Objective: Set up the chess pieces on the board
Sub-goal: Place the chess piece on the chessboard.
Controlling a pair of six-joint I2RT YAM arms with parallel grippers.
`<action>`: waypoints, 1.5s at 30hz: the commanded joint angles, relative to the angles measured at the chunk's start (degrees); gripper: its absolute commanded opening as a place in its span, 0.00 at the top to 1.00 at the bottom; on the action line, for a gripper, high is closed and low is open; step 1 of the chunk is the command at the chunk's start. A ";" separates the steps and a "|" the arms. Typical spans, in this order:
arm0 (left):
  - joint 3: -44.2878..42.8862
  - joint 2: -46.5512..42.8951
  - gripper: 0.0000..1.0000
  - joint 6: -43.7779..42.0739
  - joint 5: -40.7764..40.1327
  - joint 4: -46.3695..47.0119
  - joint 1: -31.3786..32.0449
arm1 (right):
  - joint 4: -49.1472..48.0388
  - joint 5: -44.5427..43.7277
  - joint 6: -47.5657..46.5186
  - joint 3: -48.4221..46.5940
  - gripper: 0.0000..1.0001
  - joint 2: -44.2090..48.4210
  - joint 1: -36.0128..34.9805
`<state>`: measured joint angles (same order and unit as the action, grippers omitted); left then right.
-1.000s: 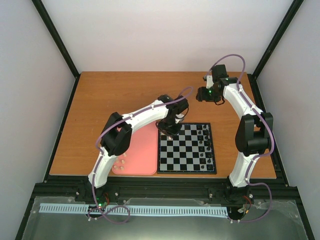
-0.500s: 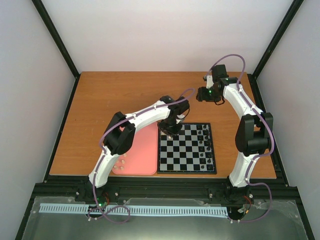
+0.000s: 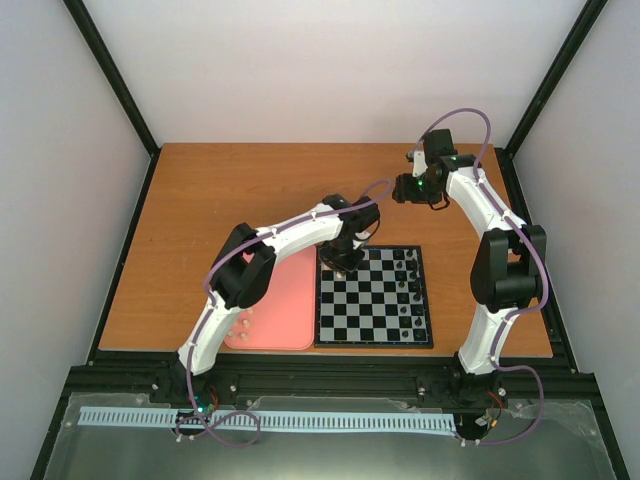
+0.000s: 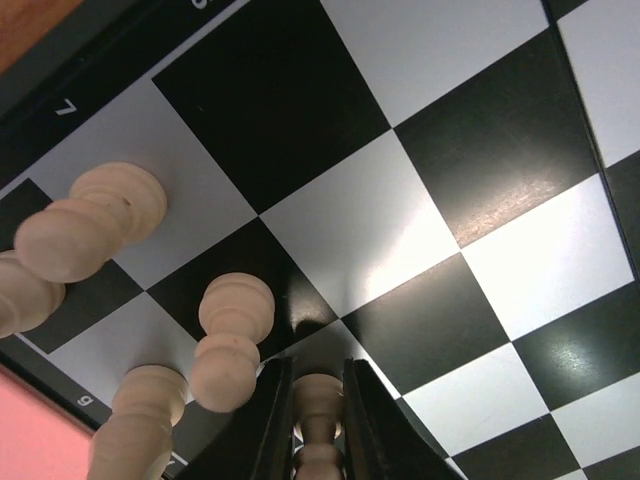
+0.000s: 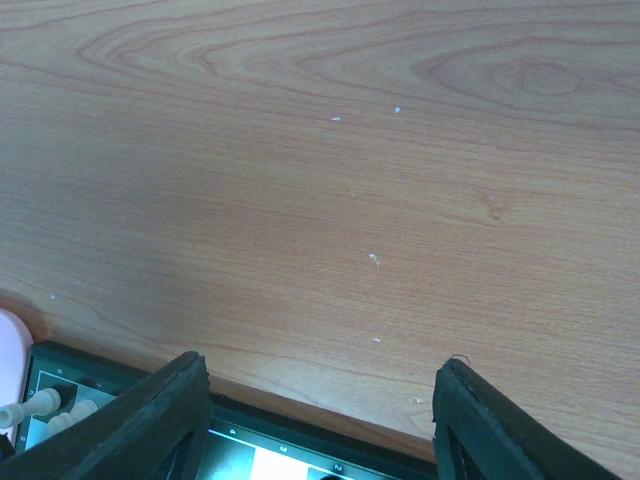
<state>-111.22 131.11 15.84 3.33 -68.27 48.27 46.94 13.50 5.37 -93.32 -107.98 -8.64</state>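
The black-and-white board lies near the table's front edge. My left gripper hangs over its far left corner, shut on a cream-white pawn held between the black fingers just above a light square. Four more cream chess pieces stand on squares to the left of it. A few cream pieces rest on the pink tray. My right gripper is raised beyond the board's far edge, open and holding nothing.
The salmon-pink tray touches the board's left side. Black pieces line the board's right columns. Bare wooden table stretches past the board. Black frame posts and white walls enclose the table.
My left arm's elbow and forearm have shifted slightly right. Its gripper stays over the board's far left corner with the pawn. The right arm has not moved.
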 commanded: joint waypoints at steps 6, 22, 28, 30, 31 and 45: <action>0.31 0.59 0.88 -0.98 -0.92 1.52 -0.40 | -0.20 -0.46 -0.36 -0.75 0.39 -0.56 0.47; 0.35 0.51 0.77 -1.04 -0.17 1.85 -0.81 | -0.20 -0.31 -0.44 -0.61 0.39 -0.56 0.47; 0.13 -0.98 0.72 -1.38 0.12 1.06 -0.81 | -0.27 -0.09 -0.44 -0.58 0.39 -0.40 0.47; 0.13 -1.63 0.68 -1.52 0.31 0.59 -0.81 | -0.34 -0.05 -0.44 -0.65 0.38 -0.39 0.47; 0.13 -1.95 0.63 -1.58 0.35 0.26 -0.81 | -0.30 -0.05 -0.44 -0.66 0.39 -0.38 0.47; -8.13 -8.74 0.56 -1.56 3.43 -5.20 -0.72 | -0.11 0.05 -0.32 -0.97 0.38 -0.02 0.47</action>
<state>-113.89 127.07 14.74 4.23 -70.70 47.64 46.94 13.56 5.37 -93.32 -107.98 -8.64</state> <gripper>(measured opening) 0.439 0.616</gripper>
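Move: Directly beneath the left hand, about 3 cm down and hardly 1 cm ahead, is the open square for the pale chess piece in its fingers: third row from the far edge, second column from the left. One pale pawn stands some 3 cm ahead of the hand, a second pawn 3 cm ahead and 3 cm left, and a far pawn 6 cm straight ahead. From the idle right hand the square lies about 16 cm back, 16 cm left and 14 cm lower. Easing the still-pinched piece barely half a centimetre forward and a touch lower, the left hand centres it on the square beneath, then stays there while its fingers open gradually and let go. Only once they are well apart does it rise nearly straight up, quickening, about 4.5 cm off the freed piece. ##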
